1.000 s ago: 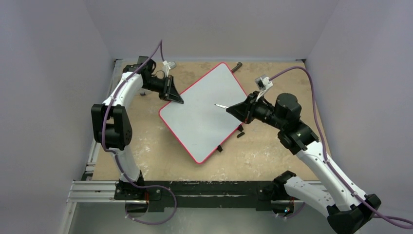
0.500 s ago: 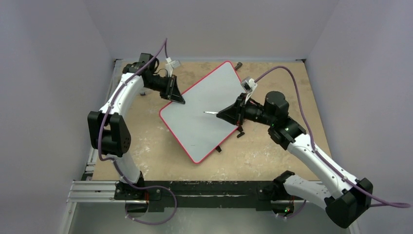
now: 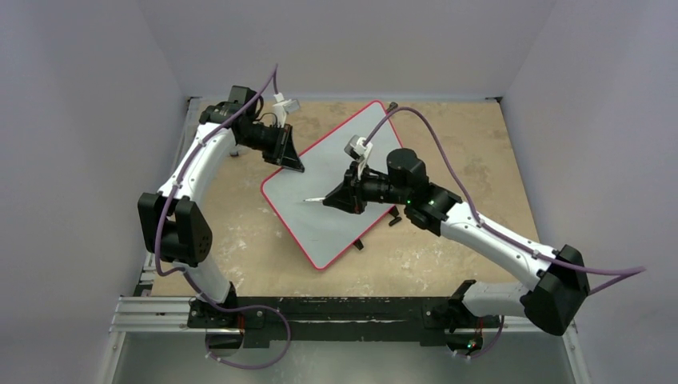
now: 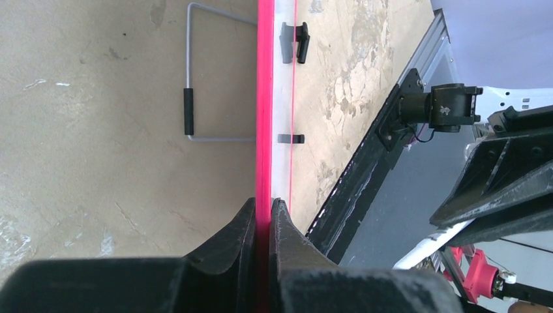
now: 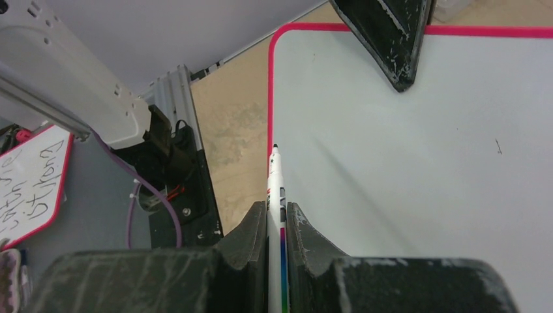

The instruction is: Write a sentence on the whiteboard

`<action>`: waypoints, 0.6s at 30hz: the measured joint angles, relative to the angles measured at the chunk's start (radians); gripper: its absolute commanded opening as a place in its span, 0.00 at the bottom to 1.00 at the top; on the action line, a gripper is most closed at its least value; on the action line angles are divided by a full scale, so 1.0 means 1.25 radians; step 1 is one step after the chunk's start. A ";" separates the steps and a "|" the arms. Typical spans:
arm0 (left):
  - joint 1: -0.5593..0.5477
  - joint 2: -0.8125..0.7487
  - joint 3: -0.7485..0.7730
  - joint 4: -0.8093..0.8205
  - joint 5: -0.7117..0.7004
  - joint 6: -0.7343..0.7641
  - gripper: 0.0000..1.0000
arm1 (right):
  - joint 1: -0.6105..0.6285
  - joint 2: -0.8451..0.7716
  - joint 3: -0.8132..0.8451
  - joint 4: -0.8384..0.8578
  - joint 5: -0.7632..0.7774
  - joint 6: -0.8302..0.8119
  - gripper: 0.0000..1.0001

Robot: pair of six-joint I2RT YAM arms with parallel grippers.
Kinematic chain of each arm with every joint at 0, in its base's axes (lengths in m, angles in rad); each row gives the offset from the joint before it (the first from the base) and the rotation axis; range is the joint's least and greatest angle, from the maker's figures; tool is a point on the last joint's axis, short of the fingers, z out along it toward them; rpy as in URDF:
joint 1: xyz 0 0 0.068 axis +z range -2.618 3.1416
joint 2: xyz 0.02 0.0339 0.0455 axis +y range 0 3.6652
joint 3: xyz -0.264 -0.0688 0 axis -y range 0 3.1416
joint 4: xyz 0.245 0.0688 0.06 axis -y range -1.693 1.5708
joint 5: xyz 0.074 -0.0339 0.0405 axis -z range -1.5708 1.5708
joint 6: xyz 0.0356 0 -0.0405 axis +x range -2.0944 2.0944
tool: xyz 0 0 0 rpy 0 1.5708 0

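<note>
The whiteboard [image 3: 320, 220], white with a red rim, lies turned at an angle on the tabletop. My left gripper [image 3: 294, 166] is shut on its far left edge, and the left wrist view shows the red rim [image 4: 264, 98] pinched between the jaws of the left gripper [image 4: 263, 202]. My right gripper [image 3: 328, 200] is shut on a white marker [image 3: 314, 199]. Its black tip points left, over the board's left part near the rim. In the right wrist view the marker [image 5: 275, 176] sticks out of the right gripper [image 5: 277, 205]. No sentence shows on the whiteboard [image 5: 404, 163], only a tiny dark mark [image 5: 497, 147].
Small black clips [image 3: 394, 216] lie by the board's right edge, and another [image 3: 359, 244] sits at its lower edge. A wire handle with a black grip [image 4: 189, 111] lies under the board side. A second small board with writing [image 5: 29, 182] stands off the table.
My right arm has swung left across the board, carrying the marker from the right side to the left part. The left gripper has kept hold of the rim.
</note>
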 measured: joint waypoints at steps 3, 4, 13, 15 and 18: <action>-0.003 -0.001 0.000 0.000 -0.005 -0.002 0.00 | 0.017 0.043 0.034 0.008 0.016 -0.012 0.00; -0.004 -0.002 -0.001 0.000 -0.007 -0.003 0.00 | 0.022 0.056 0.045 0.009 0.019 -0.016 0.00; -0.007 -0.002 -0.001 0.001 -0.013 -0.005 0.00 | 0.056 0.141 0.108 0.022 0.038 -0.037 0.00; -0.008 -0.002 -0.001 0.002 -0.014 -0.006 0.00 | 0.063 0.154 0.117 0.022 0.043 -0.038 0.00; -0.009 -0.002 -0.001 0.003 -0.016 -0.006 0.00 | 0.068 0.172 0.126 0.024 0.057 -0.038 0.00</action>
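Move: The whiteboard's left corner, beside its blank upper-left area, lies about 15 cm to the right hand's left, 3 ahead and some 6 below. The board's middle is roughly 3 cm to that hand's right, 4 ahead and 13 lower; the left gripper's fingertips are about 8 cm ahead, 5 left and 4 lower. From the left hand, the corner is some 10 cm left, 5 back and about 2 lower. The whiteboard stays pinched by its upper edge in the still left hand while the right hand carries the uncapped marker about 5 cm to the left across its face, towards the left corner, drifting roughly 2 cm forward. The travel slows, and late on it sinks just under 1 cm, bringing the tip closer to the surface. The right fingers keep their grip, with hardly any wrist turn. ##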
